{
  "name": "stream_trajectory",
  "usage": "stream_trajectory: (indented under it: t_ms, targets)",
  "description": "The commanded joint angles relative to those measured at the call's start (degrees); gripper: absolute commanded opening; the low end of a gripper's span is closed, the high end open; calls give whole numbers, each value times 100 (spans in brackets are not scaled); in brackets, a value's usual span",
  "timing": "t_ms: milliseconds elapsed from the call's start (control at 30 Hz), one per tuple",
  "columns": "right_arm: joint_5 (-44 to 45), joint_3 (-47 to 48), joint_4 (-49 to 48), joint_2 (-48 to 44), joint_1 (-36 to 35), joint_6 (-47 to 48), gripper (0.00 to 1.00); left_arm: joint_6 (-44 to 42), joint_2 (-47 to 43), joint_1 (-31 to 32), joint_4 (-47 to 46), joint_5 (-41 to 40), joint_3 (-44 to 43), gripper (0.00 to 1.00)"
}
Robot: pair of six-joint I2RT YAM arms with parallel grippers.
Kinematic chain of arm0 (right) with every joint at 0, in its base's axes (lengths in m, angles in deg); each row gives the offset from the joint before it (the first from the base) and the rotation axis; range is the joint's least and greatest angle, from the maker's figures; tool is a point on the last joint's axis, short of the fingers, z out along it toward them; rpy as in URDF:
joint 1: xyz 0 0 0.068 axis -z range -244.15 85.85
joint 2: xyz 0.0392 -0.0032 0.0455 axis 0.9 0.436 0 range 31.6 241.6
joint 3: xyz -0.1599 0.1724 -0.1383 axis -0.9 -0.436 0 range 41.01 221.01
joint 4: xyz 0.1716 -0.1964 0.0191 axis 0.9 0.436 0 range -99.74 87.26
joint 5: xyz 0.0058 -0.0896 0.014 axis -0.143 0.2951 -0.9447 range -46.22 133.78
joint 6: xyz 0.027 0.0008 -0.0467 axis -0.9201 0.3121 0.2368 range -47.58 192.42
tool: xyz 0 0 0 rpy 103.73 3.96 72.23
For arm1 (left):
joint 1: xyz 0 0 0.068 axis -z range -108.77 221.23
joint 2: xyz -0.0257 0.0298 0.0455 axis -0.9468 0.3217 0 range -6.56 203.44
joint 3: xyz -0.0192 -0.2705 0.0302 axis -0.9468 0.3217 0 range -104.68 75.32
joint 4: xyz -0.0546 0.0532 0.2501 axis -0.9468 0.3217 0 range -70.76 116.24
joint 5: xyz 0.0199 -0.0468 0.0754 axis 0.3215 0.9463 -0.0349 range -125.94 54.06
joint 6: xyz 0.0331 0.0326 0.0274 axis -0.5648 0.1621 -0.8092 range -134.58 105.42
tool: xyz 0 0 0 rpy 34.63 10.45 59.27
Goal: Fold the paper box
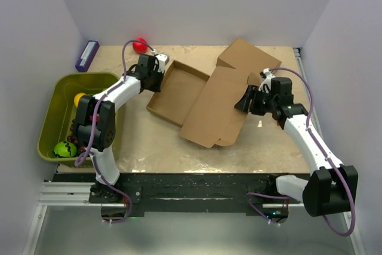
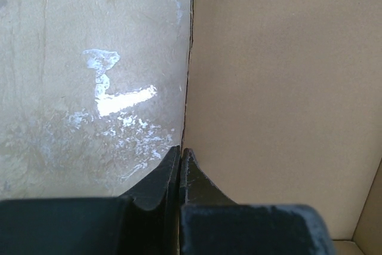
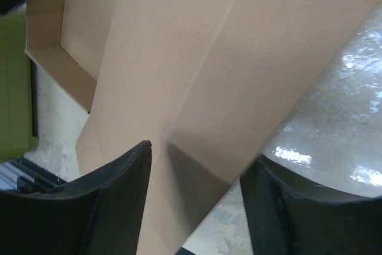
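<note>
The paper box (image 1: 209, 108) is brown cardboard lying in the middle of the table, with a shallow tray part (image 1: 179, 85) on the left and a wide lid flap slanting to the right. My left gripper (image 1: 157, 65) is at the middle of the tray's left wall. In the left wrist view it (image 2: 181, 150) is shut on the thin upright wall (image 2: 280, 88), seen edge-on. My right gripper (image 1: 246, 98) is at the flap's right edge. It (image 3: 203, 156) is open, one finger over the flap (image 3: 197, 58) and the other over the table.
A second brown carton (image 1: 248, 58) lies at the back right, partly under the flap. A green bin (image 1: 62, 88) with balls stands at the left. A red ball (image 1: 139, 45) and a purple block (image 1: 87, 55) sit near the back wall.
</note>
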Motion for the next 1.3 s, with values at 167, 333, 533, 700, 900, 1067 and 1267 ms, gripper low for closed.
stream_trajectory:
  t_ms: [167,333,533,700,900,1067,1267]
  targets:
    - [7,109,-398,-95,-248,-230,32,227,-12,-45,-125,363,-262,1]
    - [201,627,182,98,-240,200,4,183,-240,-45,-239,372,-166,51]
    - [-19,1198,603,282,-240,604,0,113,-768,-45,-406,503,-113,81]
    - [-106,1953,1175,765,-240,1105,0,86,-1505,-71,-652,600,27,88]
    - [-423,2674,1571,1380,-327,1527,0,-264,-2235,-63,-1161,1407,125,92]
    - [-327,3720,2142,2249,-696,2019,0,-292,-2166,-71,-1206,3077,-287,94]
    - [-922,5038,2896,3154,-741,3071,0,-326,-1920,-80,-961,4141,-736,96]
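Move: The right hand's half-open fingers stand around the raised lid's free edge, gripping point about 2 cm to its left; the lid's middle is some 9 cm left, 4 cm ahead and 6 cm below, and the tray's middle about 22 cm left, 13 cm ahead and 12 cm below. The left hand already holds the tray's left wall, with the tray's middle some 8 cm right, 1 cm ahead and 4 cm below, and the lid's far end about 25 cm right, 4 cm ahead and 4 cm above. The right hand edges left and closes on the lid's free edge, then with that pinch kept carries it about 7 cm forward, 6 cm up and some 4 cm further left, turning counter-clockwise by roughly 20 degrees. Meanwhile the left hand opens wide, lets go of the tray's left wall and rises fast, over 20 cm, then swings right and slightly back, its fingers tipping up towards level and turning clockwise towards the lid's far end. ##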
